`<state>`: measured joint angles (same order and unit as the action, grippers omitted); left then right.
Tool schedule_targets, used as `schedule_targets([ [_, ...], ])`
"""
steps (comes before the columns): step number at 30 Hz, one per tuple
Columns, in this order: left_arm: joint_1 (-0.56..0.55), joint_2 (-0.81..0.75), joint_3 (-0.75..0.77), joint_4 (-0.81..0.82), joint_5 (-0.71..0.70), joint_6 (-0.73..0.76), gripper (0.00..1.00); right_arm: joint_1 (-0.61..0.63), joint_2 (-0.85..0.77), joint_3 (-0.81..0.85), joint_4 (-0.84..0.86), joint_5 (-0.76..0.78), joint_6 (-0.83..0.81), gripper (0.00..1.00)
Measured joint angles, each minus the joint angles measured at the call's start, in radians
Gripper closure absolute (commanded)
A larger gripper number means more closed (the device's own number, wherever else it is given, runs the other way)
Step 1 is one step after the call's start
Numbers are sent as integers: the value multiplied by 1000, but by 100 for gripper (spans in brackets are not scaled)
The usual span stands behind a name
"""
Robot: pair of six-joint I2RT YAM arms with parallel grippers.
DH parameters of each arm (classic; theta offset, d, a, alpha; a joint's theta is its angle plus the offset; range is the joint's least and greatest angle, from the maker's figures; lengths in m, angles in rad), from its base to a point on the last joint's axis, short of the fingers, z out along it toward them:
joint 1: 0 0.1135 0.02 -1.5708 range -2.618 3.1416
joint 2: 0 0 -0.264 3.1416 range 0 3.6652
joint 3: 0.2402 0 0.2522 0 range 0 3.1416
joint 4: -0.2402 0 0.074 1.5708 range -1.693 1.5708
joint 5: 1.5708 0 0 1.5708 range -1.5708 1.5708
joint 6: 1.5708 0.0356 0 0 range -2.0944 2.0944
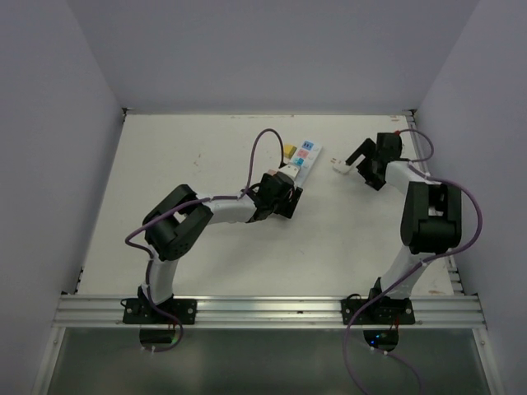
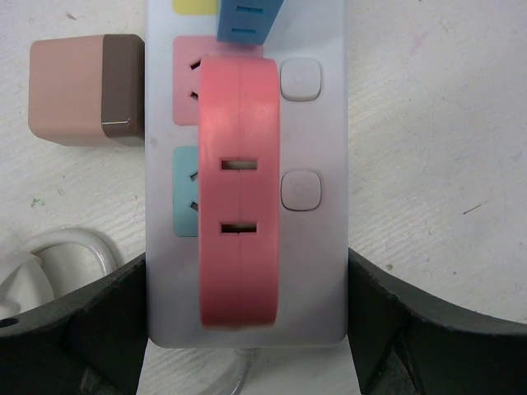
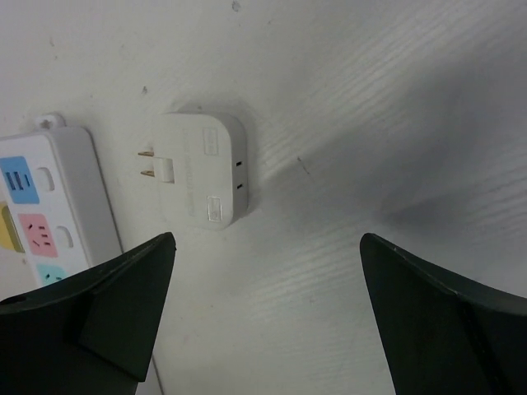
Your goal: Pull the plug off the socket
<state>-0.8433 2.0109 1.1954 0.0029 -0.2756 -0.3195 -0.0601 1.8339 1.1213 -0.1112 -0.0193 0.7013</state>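
The socket, a white power strip [image 1: 305, 156] with pink and blue outlet faces, lies at the table's middle back. My left gripper [image 2: 247, 317] is shut on its near end, one dark finger pressed against each long side [image 2: 329, 247]. A tall pink adapter [image 2: 239, 189] stands plugged into the strip, with a blue one [image 2: 247, 20] beyond it. A white plug [image 3: 202, 169] lies loose on the table, prongs toward the strip's far end [image 3: 49, 206]. My right gripper [image 3: 268, 280] hovers open just short of that plug, nothing between its fingers.
A pink-brown cube [image 2: 82, 90] sits on the table against the strip's left side. The strip's white cord [image 2: 74, 247] loops by my left finger. White walls close in the table at the back and both sides.
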Motion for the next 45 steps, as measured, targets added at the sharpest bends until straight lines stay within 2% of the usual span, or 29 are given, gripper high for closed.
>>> schedule_targets([
  [8,2,-2,-5,7,3,6,100,37,-99,114,-225,68,20,1],
  [14,5,-5,-9,10,9,10,100,177,-105,237,-352,111,79,5],
  [21,5,-7,-11,15,11,16,100,303,-43,342,-401,126,142,11],
  [30,6,-7,-11,15,12,16,100,401,69,449,-453,149,171,21],
  [45,6,-7,-11,15,14,17,100,453,167,509,-473,164,200,35],
])
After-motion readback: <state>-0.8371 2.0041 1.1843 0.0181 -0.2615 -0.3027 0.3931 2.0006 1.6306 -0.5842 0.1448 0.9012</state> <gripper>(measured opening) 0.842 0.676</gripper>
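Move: Blue plug on the power strip: about 21 cm left of the right gripper, 3 cm farther out and nearly level in height. The freed white plug lies 6 cm left, 3 cm out and some 4 cm below; the pink plug sits roughly 5 cm nearer and 3 cm left of the blue one, the yellow block 5 cm beyond and 2 cm left of it. From the left gripper the blue plug is about 9 cm ahead, 4 cm right and 3 cm up. Swing the open right gripper left about 20 cm, from beside the freed white plug to above the blue plug, arching up nearly 10 cm and then sinking about half of that. Turn it some 10 degrees counter-clockwise, tip the fingers slightly steeper and narrow them to about two thirds open. Keep the left fingers clamped on the strip's near end, unmoving. ##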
